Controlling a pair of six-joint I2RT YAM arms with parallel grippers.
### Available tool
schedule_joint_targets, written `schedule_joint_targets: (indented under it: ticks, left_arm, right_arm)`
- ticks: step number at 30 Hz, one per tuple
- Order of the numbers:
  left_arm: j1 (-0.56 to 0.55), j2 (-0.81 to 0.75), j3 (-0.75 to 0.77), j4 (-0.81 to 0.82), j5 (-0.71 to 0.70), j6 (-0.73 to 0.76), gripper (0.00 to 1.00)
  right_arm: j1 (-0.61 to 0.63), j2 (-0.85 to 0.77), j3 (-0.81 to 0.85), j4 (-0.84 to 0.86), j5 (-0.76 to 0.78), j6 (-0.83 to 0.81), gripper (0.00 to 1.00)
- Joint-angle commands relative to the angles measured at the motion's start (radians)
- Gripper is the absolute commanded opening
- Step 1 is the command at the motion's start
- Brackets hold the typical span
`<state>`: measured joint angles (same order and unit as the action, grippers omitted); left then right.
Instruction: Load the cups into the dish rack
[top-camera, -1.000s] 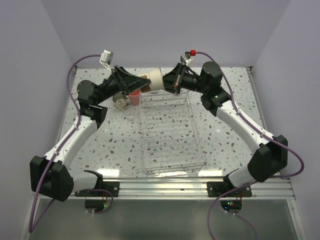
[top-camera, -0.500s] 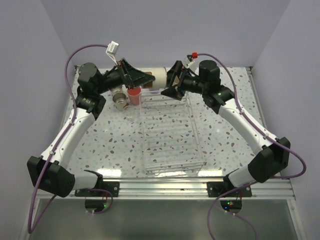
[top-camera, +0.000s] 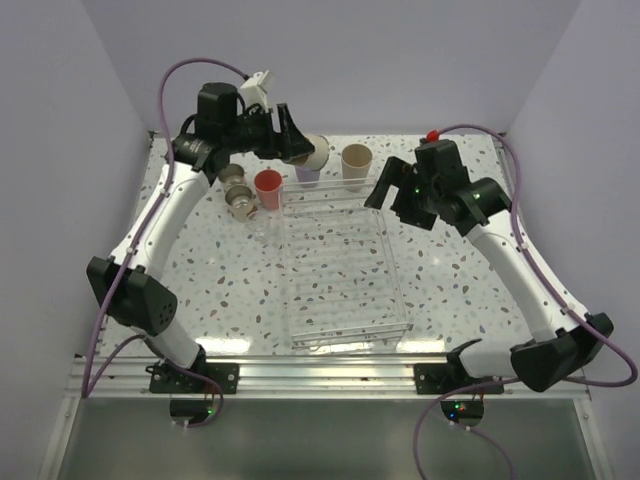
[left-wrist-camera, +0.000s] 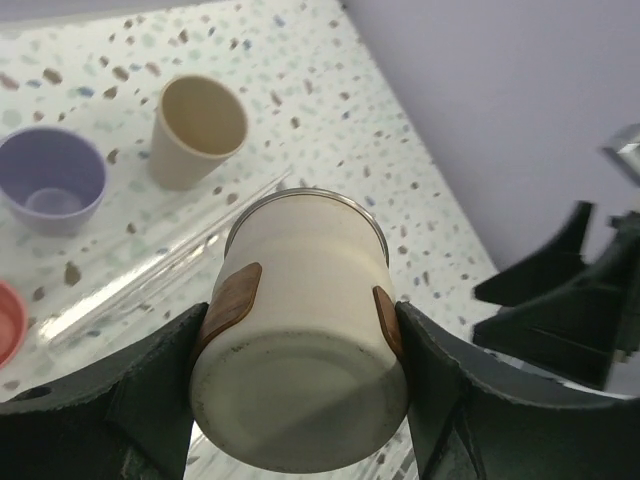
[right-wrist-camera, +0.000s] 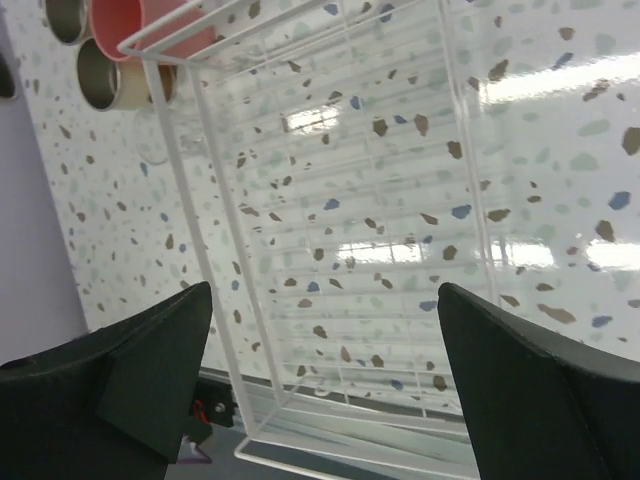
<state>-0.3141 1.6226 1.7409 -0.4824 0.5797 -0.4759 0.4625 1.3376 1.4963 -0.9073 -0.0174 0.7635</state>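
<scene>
My left gripper is shut on a brown-grey cup with a cream base, held on its side in the air above the lavender cup. The beige cup stands behind the dish rack. At the rack's far left corner stand the coral-red cup and two more brown-grey cups. A tiny clear cup sits beside them. My right gripper hangs open over the rack's far right side, holding nothing.
The speckled tabletop is walled in by pale panels on three sides. A metal rail with both arm bases runs along the near edge. The right arm's fingers show dark at the right of the left wrist view.
The right gripper opened, let go of the cream-based cup and drew back to the right. The left arm, still gripping that cup, swung down and back toward the far wall.
</scene>
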Motion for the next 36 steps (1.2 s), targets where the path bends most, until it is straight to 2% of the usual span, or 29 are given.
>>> schedule_joint_targets:
  ticks: [1, 8, 9, 14, 21, 33, 36]
  left_arm:
    - [-0.049, 0.121, 0.098, -0.257, -0.158, 0.193, 0.0]
    - [-0.21, 0.276, 0.218, -0.361, -0.435, 0.264, 0.0]
    - [-0.223, 0.292, 0.253, -0.393, -0.513, 0.269, 0.0]
    - [-0.269, 0.364, 0.289, -0.44, -0.653, 0.289, 0.0]
    - [-0.275, 0.408, 0.241, -0.435, -0.713, 0.296, 0.0]
    - [-0.276, 0.428, 0.17, -0.384, -0.722, 0.295, 0.0]
    - [-0.276, 0.441, 0.17, -0.387, -0.716, 0.303, 0.13]
  right_arm:
    - [0.001, -0.083, -0.013, -0.111, 0.145, -0.072, 0.98]
    - [0.001, -0.169, -0.033, -0.15, 0.226, -0.118, 0.98]
    - [0.002, -0.172, -0.034, -0.159, 0.223, -0.121, 0.98]
    - [0.002, -0.183, -0.048, -0.174, 0.191, -0.128, 0.98]
    - [0.001, -0.195, -0.068, -0.168, 0.172, -0.139, 0.98]
    - [0.001, -0.144, -0.074, -0.151, 0.142, -0.158, 0.98]
    - [0.001, -0.129, -0.068, -0.147, 0.139, -0.167, 0.98]
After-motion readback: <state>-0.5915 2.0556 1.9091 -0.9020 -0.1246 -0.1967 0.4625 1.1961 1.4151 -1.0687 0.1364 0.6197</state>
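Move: The far-left corner of the dish rack, where the held cup is taken, lies almost straight below the left hand: about 27 cm down, 2 cm ahead and 2 cm to its right. Around it on the table, some 31 cm below this hand, stand the purple cup 15 cm ahead and 1 cm left, the red cup 9 cm ahead and 11 cm left, and the tan cup 15 cm ahead and 12 cm right. From the right hand that corner is roughly 10 cm ahead, 11 cm left and 19 cm down. The cup, still pinched by its base in the left fingers, is lowered about 22 cm towards the far-left corner of the rack, fast at first, then easing; it swings some 4 cm right on the way and comes most of the way back. The left wrist tips about 50 degrees, bringing the cup from nearly sideways to mouth down. The empty right hand, fingers kept open, draws off to the right and back. ##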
